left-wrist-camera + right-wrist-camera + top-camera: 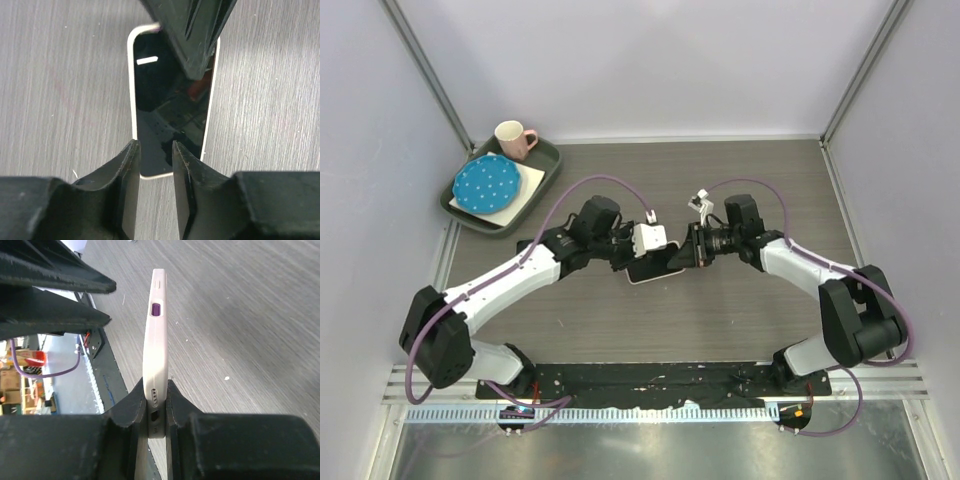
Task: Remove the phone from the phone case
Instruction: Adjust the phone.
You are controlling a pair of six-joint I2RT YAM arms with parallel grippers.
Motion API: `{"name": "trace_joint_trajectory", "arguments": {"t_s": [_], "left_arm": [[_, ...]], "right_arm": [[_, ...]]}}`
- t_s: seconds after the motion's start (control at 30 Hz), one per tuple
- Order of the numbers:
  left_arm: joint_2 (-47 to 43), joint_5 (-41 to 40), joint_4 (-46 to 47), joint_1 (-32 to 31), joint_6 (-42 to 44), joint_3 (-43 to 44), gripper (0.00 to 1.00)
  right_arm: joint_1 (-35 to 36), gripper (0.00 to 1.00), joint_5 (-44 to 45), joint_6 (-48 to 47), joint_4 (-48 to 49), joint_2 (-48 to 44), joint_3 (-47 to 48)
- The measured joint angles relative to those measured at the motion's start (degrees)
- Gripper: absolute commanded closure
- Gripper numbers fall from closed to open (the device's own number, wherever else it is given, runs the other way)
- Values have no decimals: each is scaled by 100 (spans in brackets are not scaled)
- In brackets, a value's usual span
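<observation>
The phone (165, 100) shows its dark screen inside a cream phone case (132, 90) over the wooden table. My right gripper (159, 390) is shut on one end of the cased phone (154, 340), one finger on each face, with the case's purple button (155, 310) facing the camera. From above, the phone (655, 270) lies between both arms, and the right gripper (684, 256) holds its right end. My left gripper (155, 147) hovers over the opposite end, jaws a narrow gap apart with nothing between them. From above, the left gripper (642, 260) sits at the phone's left end.
A dark green tray (548, 160) at the back left holds a blue dotted plate (487, 184), a pink mug (513, 138) and a white napkin. Pale walls close in both sides and the back. A black rail (650, 378) runs along the near edge.
</observation>
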Motion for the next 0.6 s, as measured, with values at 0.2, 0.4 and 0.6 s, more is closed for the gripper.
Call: {"name": "trace_joint_trajectory", "arguments": {"t_s": [0.2, 0.4, 0.6], "left_arm": [[-256, 404, -101, 415, -278, 111, 41], [-369, 1003, -177, 634, -507, 208, 34], [-356, 1716, -503, 715, -608, 236, 30]], "right_arm": [[-142, 99, 160, -780, -728, -564, 197], [-118, 99, 280, -2055, -1954, -1088, 721], [-55, 99, 509, -3333, -3139, -1834, 981]]}}
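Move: The right hand already has the phone pinched across its faces near the right end. The phone's middle lies about 6 cm to that hand's left, level with it front to back and some 2 cm lower; the left fingertips stand about 14 cm to that hand's left, roughly 3 cm higher. From the left hand, partly open at the phone's left end, the phone's middle is about 7 cm to the right, 1 cm back and 3 cm below. Upward and off to its right, the right hand carries the pinched phone some 7 cm higher and 4 cm sideways, drawing back late, while rolling about 30 degrees so the far side comes up. The left hand rises about 4 cm, eases slightly left and then back, levelling its fingers a little and spreading them wide, leaving the phone's end. ##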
